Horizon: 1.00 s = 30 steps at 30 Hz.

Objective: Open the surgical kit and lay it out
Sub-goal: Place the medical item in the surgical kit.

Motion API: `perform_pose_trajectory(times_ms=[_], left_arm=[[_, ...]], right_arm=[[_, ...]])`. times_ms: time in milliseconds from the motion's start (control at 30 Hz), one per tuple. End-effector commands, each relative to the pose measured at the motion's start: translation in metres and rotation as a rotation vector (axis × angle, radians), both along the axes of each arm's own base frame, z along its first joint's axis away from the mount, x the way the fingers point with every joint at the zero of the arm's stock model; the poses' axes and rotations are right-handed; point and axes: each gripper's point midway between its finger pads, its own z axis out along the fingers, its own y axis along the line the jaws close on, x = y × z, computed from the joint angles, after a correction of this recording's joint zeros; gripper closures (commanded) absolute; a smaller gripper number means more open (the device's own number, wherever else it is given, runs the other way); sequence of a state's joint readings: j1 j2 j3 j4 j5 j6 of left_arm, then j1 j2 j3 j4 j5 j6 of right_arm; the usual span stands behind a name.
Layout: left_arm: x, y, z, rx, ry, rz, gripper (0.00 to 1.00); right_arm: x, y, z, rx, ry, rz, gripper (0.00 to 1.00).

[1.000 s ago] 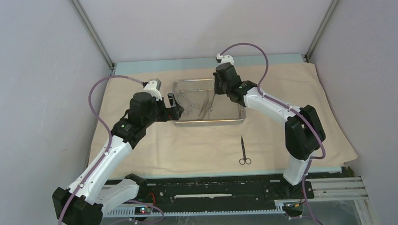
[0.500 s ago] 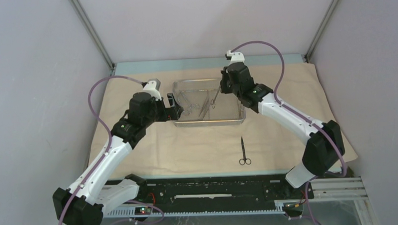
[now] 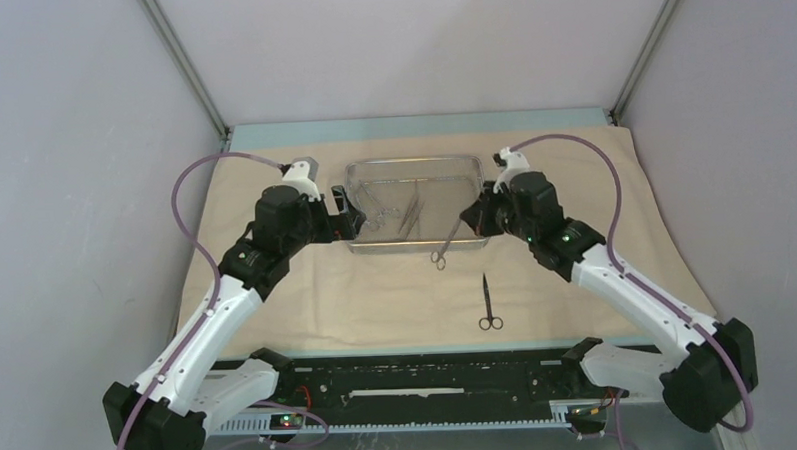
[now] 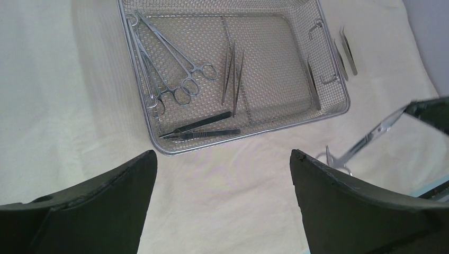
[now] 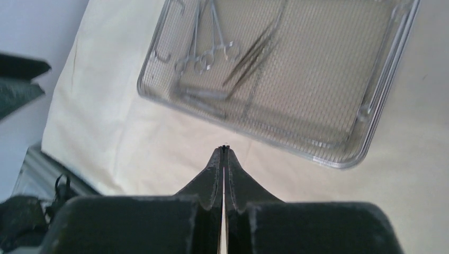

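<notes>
The steel mesh tray [image 3: 415, 246] sits at the back of the beige cloth wrap [image 3: 327, 288]. My right gripper [image 3: 471, 214] is shut on the tip end of a ring-handled clamp [image 3: 445, 240], which hangs slanting over the tray's front rim, rings lowest. The left wrist view shows this clamp [image 4: 365, 142] in the air beside the tray [image 4: 249, 136]. In the right wrist view the right gripper [image 5: 225, 148] is shut, with only a sliver of metal at its tips. My left gripper [image 3: 346, 212] stands open at the tray's left end, holding nothing [image 4: 222, 153]. Two clamps [image 4: 169, 69] and tweezers [image 4: 233, 74] lie inside.
A pair of scissors [image 3: 488, 302] lies on the cloth near the front edge, points toward the tray. Two dark-handled slim tools [image 4: 201, 127] rest in the tray's near corner. Two slim steel pieces lie on the cloth past the tray's far end.
My right arm has swung from over the tray to the right and toward the front, carrying the clamp out over the tray's front rim. The left arm has stayed still.
</notes>
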<state>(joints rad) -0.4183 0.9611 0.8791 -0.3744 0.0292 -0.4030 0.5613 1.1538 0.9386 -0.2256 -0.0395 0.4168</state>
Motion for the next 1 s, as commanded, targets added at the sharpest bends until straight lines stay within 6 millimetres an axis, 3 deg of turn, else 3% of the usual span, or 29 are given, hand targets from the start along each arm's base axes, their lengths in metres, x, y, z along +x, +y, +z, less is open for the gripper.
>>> perform_pose_trajectory(times_ms=[0, 200, 433, 900, 967], left_arm=[[0.002, -0.001, 0.007, -0.030, -0.036, 0.006, 0.00], [0.002, -0.001, 0.007, -0.031, -0.037, 0.007, 0.00], [0.001, -0.001, 0.004, -0.030, -0.030, 0.005, 0.00], [0.001, 0.000, 0.004, -0.030, -0.031, 0.008, 0.00], [0.001, -0.001, 0.004, -0.031, -0.028, 0.006, 0.00]], right_arm=[[-0.034, 0.007, -0.001, 0.147, 0.041, 0.122, 1.00], [-0.071, 0.005, -0.047, 0.203, 0.130, 0.184, 1.00], [-0.090, 0.012, -0.082, 0.259, 0.181, 0.264, 1.00], [-0.071, -0.004, -0.134, 0.214, 0.311, 0.160, 1.00], [-0.069, -0.006, -0.137, 0.201, 0.322, 0.145, 0.93]])
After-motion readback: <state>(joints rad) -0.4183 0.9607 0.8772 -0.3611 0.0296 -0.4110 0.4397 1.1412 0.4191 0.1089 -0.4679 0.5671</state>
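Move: The right hand holds the silver scissors by the blades, rings trailing back-left. They are going to bare cloth about 11 cm back, 2 cm left and some 18 cm below. The black scissors lie roughly 11 cm back and 6 cm right; the wire tray's middle is some 9 cm ahead and 8 cm left, lower down. From the idle left hand, that bare spot is about 10 cm back, 18 cm right and 18 cm below. Keeping its pinch on the silver scissors' blades, the right hand sinks about 14 cm towards the cloth beside the black scissors and draws back nearly 10 cm from the tray on the way, then eases almost 2 cm forward as it goes on down. The fingers tip about 20 degrees further downwards, with a small counter-clockwise turn, and stay shut. ##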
